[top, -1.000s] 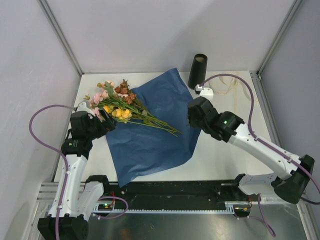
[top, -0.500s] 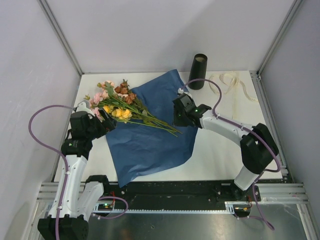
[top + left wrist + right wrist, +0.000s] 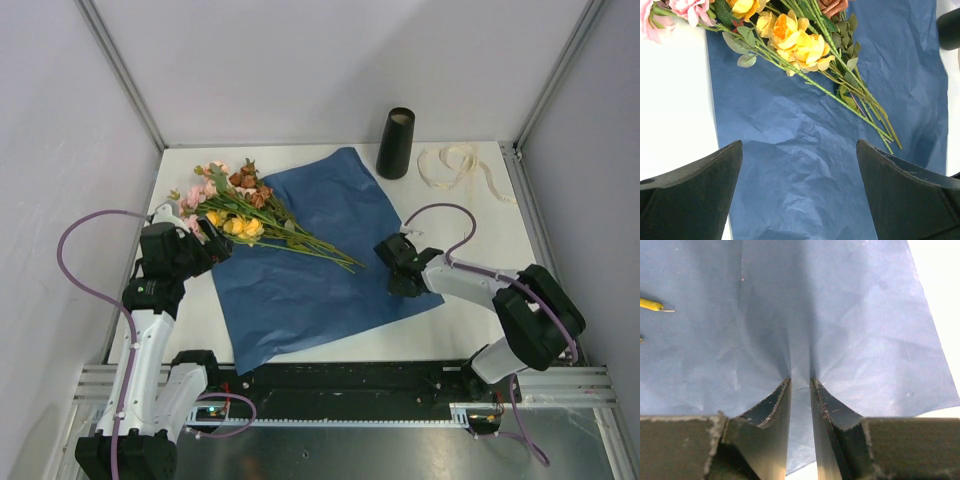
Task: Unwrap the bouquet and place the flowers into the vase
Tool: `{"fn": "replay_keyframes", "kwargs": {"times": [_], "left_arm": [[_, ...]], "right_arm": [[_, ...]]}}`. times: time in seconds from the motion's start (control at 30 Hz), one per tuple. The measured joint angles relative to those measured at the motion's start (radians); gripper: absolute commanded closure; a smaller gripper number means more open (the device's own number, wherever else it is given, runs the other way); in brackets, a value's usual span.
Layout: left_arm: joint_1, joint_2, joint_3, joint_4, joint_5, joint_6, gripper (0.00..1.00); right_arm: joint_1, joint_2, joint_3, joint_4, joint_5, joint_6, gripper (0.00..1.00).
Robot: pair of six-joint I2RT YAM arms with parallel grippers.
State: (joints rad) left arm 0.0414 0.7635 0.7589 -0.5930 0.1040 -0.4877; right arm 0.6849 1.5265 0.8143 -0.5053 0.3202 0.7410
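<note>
The bouquet lies unwrapped: the blue paper [image 3: 310, 285] is spread flat on the table, with the flowers [image 3: 238, 212] across its upper left part, stems pointing right. The black vase [image 3: 395, 143] stands upright at the back, beyond the paper. My right gripper [image 3: 397, 270] is low over the paper's right side; in the right wrist view [image 3: 800, 382] its jaws are nearly together with a ridge of paper [image 3: 855, 315] pinched between them. My left gripper [image 3: 205, 243] hangs open at the paper's left edge [image 3: 799, 150], holding nothing, the yellow flowers [image 3: 795, 42] ahead of it.
The cream ribbon [image 3: 455, 165] lies loose on the white table to the right of the vase. Grey walls and metal frame posts enclose the table on three sides. A stem tip [image 3: 652, 304] shows at the left of the right wrist view.
My right arm swung from beside the vase down to the paper's right part and its jaws narrowed onto the paper. The paper's right corner now lies spread out. The left arm stayed put.
</note>
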Motion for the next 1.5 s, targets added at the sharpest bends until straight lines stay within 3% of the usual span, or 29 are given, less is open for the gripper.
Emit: {"fn": "replay_keyframes", "kwargs": {"times": [0.47,0.63,0.8,1.13,1.5], "left_arm": [[0.0,0.002,0.0,0.0,-0.005,0.0,0.01],[0.0,-0.005,0.0,0.0,-0.004,0.0,0.0],[-0.001,-0.037,0.0,0.0,0.005,0.007,0.0],[-0.01,-0.106,-0.03,-0.001,0.039,0.019,0.0],[-0.013,-0.122,-0.032,0.0,0.039,0.019,0.0]], "right_arm": [[0.005,-0.087,-0.113,0.115,0.037,0.049,0.7],[-0.008,-0.18,-0.109,0.131,-0.028,-0.071,0.66],[-0.014,-0.178,0.004,0.217,-0.13,-0.257,0.63],[-0.016,0.085,0.265,0.51,-0.361,-0.51,0.42],[-0.018,0.47,0.581,0.53,-0.567,-0.563,0.42]]}}
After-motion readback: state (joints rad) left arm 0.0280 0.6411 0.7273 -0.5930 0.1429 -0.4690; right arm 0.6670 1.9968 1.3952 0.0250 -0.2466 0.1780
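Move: The flower stems' gathered part lies about 21 cm left of the right hand and 14 cm ahead, roughly level with its low fingertips. Their cut ends are nearer, some 11 cm left and 6 cm ahead; the yellow flowers sit about 40 cm left and 19 ahead. The vase stands roughly 37 cm straight ahead. From the left hand the stems are 23 cm right, 12 ahead and 17 below. Right hand leaves the paper, sweeps left and forward some 25 cm over the stems, opening and turning counter-clockwise. ##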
